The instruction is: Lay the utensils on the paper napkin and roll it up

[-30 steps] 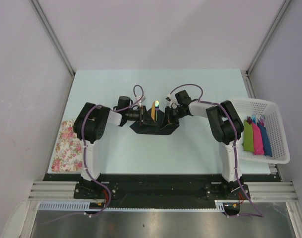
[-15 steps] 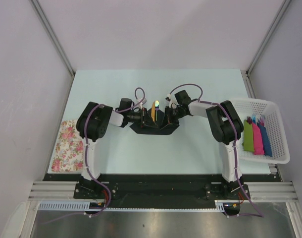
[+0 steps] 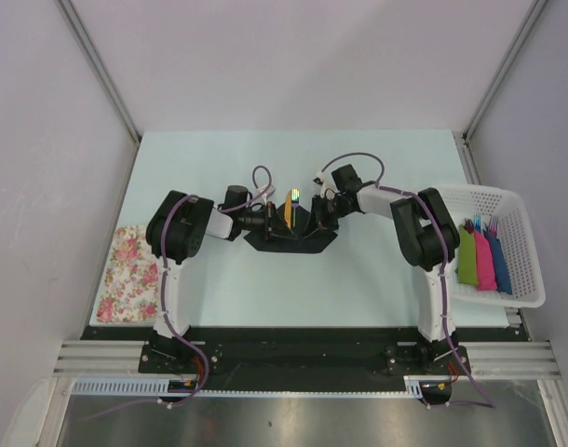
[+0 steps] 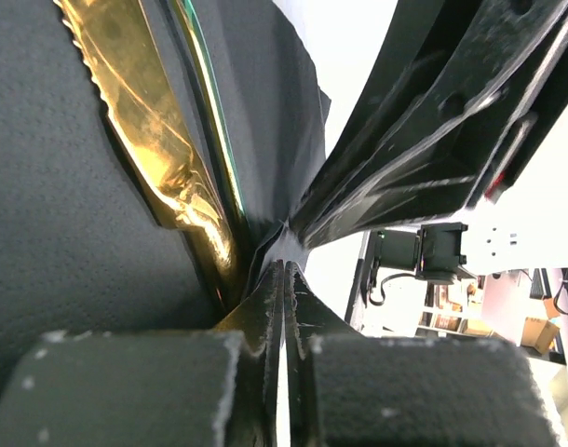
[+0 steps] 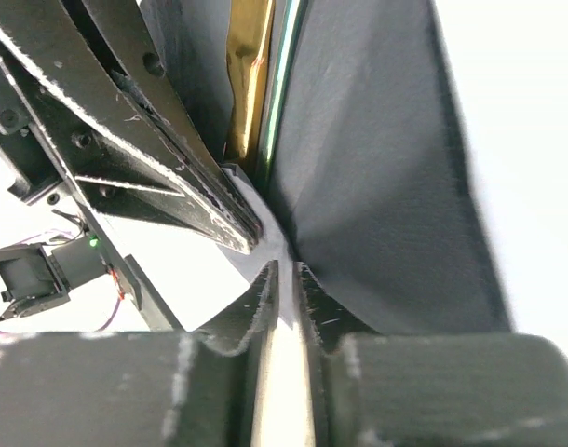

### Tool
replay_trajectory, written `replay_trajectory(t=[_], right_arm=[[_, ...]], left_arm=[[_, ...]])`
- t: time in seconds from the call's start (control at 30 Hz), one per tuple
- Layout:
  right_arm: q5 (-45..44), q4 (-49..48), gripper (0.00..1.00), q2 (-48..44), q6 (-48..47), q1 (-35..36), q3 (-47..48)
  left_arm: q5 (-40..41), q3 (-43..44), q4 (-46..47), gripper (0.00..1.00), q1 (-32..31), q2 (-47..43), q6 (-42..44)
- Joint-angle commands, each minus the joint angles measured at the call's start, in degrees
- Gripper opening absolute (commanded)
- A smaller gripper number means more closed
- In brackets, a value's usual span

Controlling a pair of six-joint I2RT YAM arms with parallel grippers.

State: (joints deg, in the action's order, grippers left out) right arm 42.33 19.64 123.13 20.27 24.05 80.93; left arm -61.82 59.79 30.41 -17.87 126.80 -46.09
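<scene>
The black paper napkin [image 3: 293, 243] lies mid-table with its front corner folded up over the utensils' lower ends. The yellow-orange utensils [image 3: 289, 211] lie along its middle. My left gripper [image 3: 273, 222] and my right gripper [image 3: 314, 219] are at the tip of the folded corner, facing each other. In the left wrist view the gripper [image 4: 284, 265] is shut, pinching a fold of the napkin [image 4: 60, 233] beside a gold knife [image 4: 163, 158]. In the right wrist view the gripper [image 5: 286, 270] shows a narrow slit between its fingers, at the edge of the napkin [image 5: 377, 186], beside the utensils [image 5: 247, 84].
A white basket [image 3: 519, 199] at the table's right edge holds green, pink and blue bundles [image 3: 481, 258]. A floral cloth [image 3: 128, 275] lies at the left edge. Grey walls close in the table on three sides.
My left gripper has closed and moved a little down onto the napkin's folded corner. The right gripper's jaws have eased slightly apart.
</scene>
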Motion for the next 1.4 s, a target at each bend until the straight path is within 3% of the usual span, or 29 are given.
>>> replay_trajectory(t=[0.0, 0.2, 0.37, 0.63, 0.83, 1.07, 1.2, 1.23, 1.37], right_arm=[[0.31, 2.5, 0.23, -4.91, -2.86, -1.9, 1.87], [-3.55, 5.4, 0.54, -7.99, -5.68, -5.24, -0.33], [-8.91, 7.95, 0.69, -9.05, -8.05, -8.58, -1.82], [-10.43, 9.01, 0.74, -6.6, -7.88, -6.13, -4.9], [0.9, 4.18, 0.71, -0.36, -0.5, -5.68, -4.38], [17.84, -8.54, 0.61, 0.53, 11.0, -6.82, -5.68], [26.22, -27.78, 0.59, -0.17, 24.96, -6.39, -11.03], [27.01, -31.47, 0.6, -0.43, 31.26, -6.21, -12.36], [28.86, -46.05, 0.76, -1.14, 41.32, -6.21, -16.32]], left_arm=[[0.03, -0.02, 1.67, 0.0, 0.55, 0.81, -0.32], [0.47, 0.06, 0.35, 0.0, 0.64, 0.64, 0.73], [0.39, 0.41, -1.14, 0.0, 0.73, 0.64, 2.14], [0.74, 0.59, -1.5, 0.0, 0.64, 0.64, 2.49], [0.56, 0.33, -1.32, 0.0, 0.82, 0.55, 2.76], [0.74, 0.33, -1.58, 0.0, 0.91, 0.2, 3.37], [0.83, 0.33, -1.67, 0.0, 0.91, 0.29, 3.37], [0.83, 0.41, -1.76, 0.0, 0.91, 0.29, 3.37], [0.74, 0.42, -1.76, 0.0, 0.82, 0.29, 3.46]])
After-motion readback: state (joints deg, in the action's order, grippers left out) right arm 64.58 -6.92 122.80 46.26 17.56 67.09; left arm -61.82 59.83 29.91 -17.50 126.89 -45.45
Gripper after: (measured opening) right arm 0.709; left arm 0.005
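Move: Directly under the left hand's shut fingertips, within about 1 cm, is the tip of the folded napkin flap. From the right hand, the napkin's right corner lies about 8 cm to the right, level fore-and-aft and some 1 cm below. The knife's middle is about 4 cm ahead and 3 cm left of the right hand, with the fork about 3 cm ahead and 1 cm left, both roughly 1 cm below. Leaving the flap tip to the left hand, which stays put with its shut fingers on it, the right hand opens wide and hops up about 3 cm and out right nearly 9 cm, slightly forward, to come down by the right corner. Then it sweeps low, left and a little back, for some 8 cm, catching the corner between its open fingers and rolling about 30 degrees with its left side rising as it lifts. ##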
